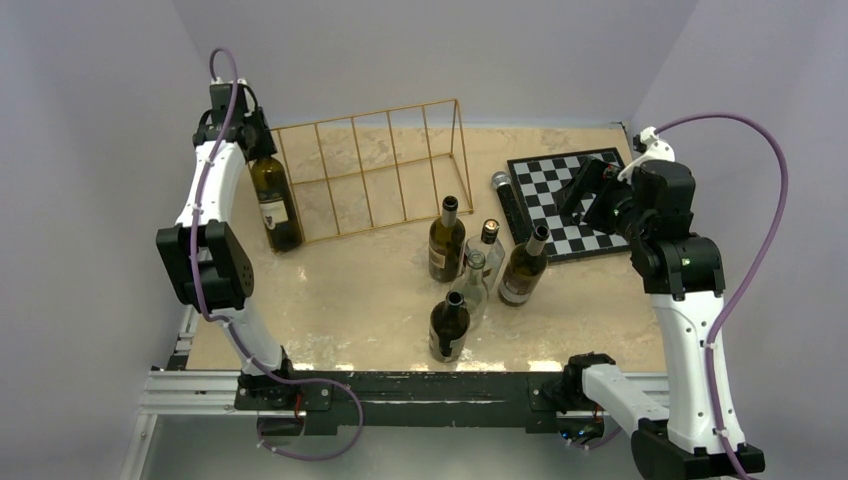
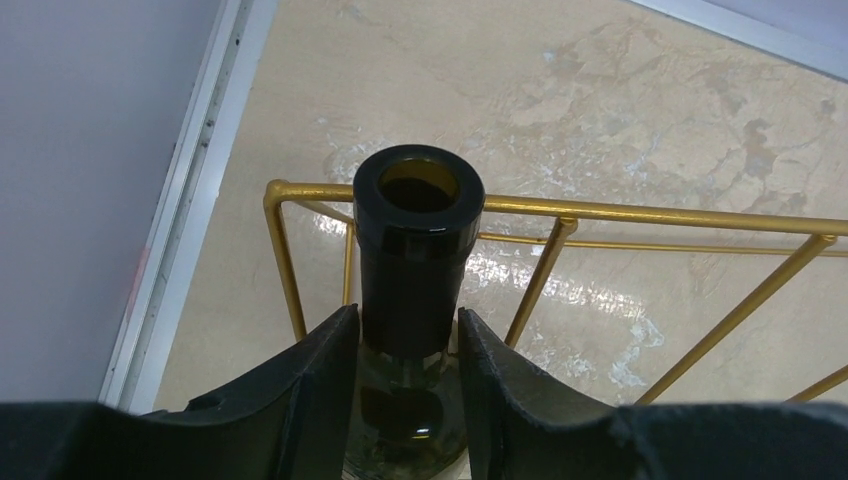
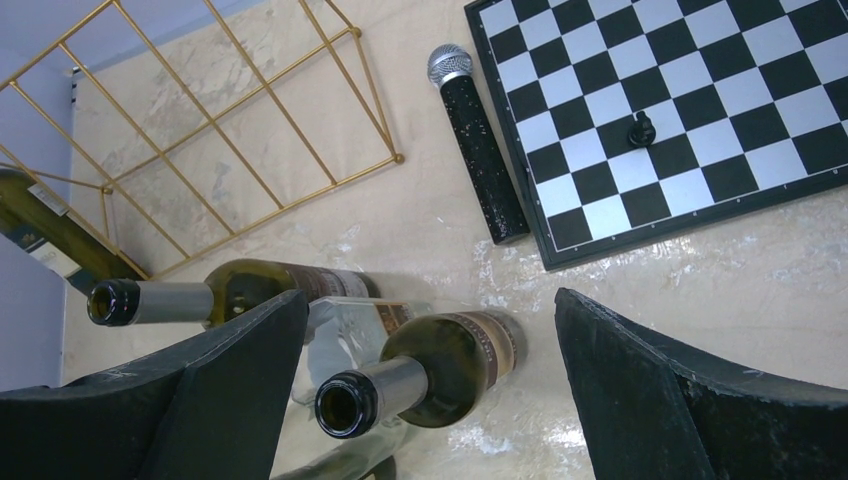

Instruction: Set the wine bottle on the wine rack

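A dark green wine bottle (image 1: 275, 200) with a pale label leans at the left end of the gold wire wine rack (image 1: 370, 175). My left gripper (image 1: 245, 130) sits over the bottle's top. In the left wrist view its two black fingers (image 2: 320, 370) press on either side of the bottle's neck (image 2: 415, 250), just under the open mouth, with the wine rack's top rail (image 2: 640, 212) behind. My right gripper (image 3: 428, 300) stands wide open above the table by the chessboard, holding nothing.
Several more bottles (image 1: 446, 240) stand grouped mid-table; one of them (image 3: 450, 365) shows below the right fingers. A black-and-white chessboard (image 1: 545, 180) lies at the right with a black piece (image 3: 641, 128) on it. A microphone (image 1: 503, 200) lies along its left edge.
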Motion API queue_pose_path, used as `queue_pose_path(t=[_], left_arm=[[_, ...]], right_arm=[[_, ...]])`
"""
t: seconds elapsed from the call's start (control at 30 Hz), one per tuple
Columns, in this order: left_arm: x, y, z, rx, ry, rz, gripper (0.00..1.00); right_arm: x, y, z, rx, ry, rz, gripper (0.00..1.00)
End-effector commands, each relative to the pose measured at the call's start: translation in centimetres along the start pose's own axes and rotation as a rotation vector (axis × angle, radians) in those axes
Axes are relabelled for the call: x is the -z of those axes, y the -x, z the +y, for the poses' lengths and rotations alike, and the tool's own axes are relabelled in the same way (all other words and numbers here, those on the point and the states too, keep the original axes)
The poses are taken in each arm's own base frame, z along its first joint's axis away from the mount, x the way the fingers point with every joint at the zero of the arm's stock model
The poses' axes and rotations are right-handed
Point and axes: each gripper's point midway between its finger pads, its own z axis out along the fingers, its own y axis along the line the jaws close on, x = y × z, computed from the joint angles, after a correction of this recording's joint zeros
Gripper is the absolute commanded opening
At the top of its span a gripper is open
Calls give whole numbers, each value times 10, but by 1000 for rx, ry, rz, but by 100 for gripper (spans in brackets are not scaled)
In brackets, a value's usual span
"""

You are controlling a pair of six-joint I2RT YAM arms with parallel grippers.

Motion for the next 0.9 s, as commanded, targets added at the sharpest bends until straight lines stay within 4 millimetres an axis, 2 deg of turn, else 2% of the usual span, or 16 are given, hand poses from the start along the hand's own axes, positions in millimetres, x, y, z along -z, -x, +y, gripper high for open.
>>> queue_pose_path(t=[0.0, 0.17, 0.23, 0.4, 0.53, 0.6, 0.7, 0.8, 0.87], left_arm=[[1, 4, -2, 30, -4, 2, 45], [16, 12, 1, 32, 7, -24, 52], [28, 18, 2, 32, 9, -46, 59], [68, 38, 4, 9, 7, -117, 87], [103, 46, -6, -38, -68, -128, 96], [125, 48, -32, -69, -217, -133, 97], [162, 45, -82, -137, -455, -142, 98], [200, 26, -134, -266, -651, -145, 99], [224, 7, -166, -360, -776, -142, 99]], right_arm=[[3, 10, -2, -16, -13, -57, 99], [5, 10, -3, -16, -12, -60, 99], [6, 11, -1, -11, -8, -63, 99], [11, 24, 5, 15, 7, -77, 99], [15, 29, 16, 41, 57, -64, 99], [16, 29, 22, 57, 84, -52, 99], [17, 30, 28, 70, 115, -40, 99], [19, 31, 36, 73, 156, -30, 99], [21, 32, 43, 75, 190, -30, 99]])
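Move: The left fingers are around the neck of the wine bottle, which already leans on the left end of the wine rack's top bar; the bottle's middle is about 5 cm back, 2 cm to the right and 8 cm below. The rack's middle lies some 24 cm to the hand's right, level with it, 11 cm below. From the right hand the leaning bottle is roughly 17 cm ahead, 74 cm left and 22 cm below. Open the left gripper wide around the neck of the leaning bottle, settling about 1 cm lower first, then draw back some 7 cm and climb clear of the bottle. Late in the climb, swing right over the wine rack, fingers tipping up, wrist turning clockwise about 25 degrees. Raise the empty right hand about 3 cm. ##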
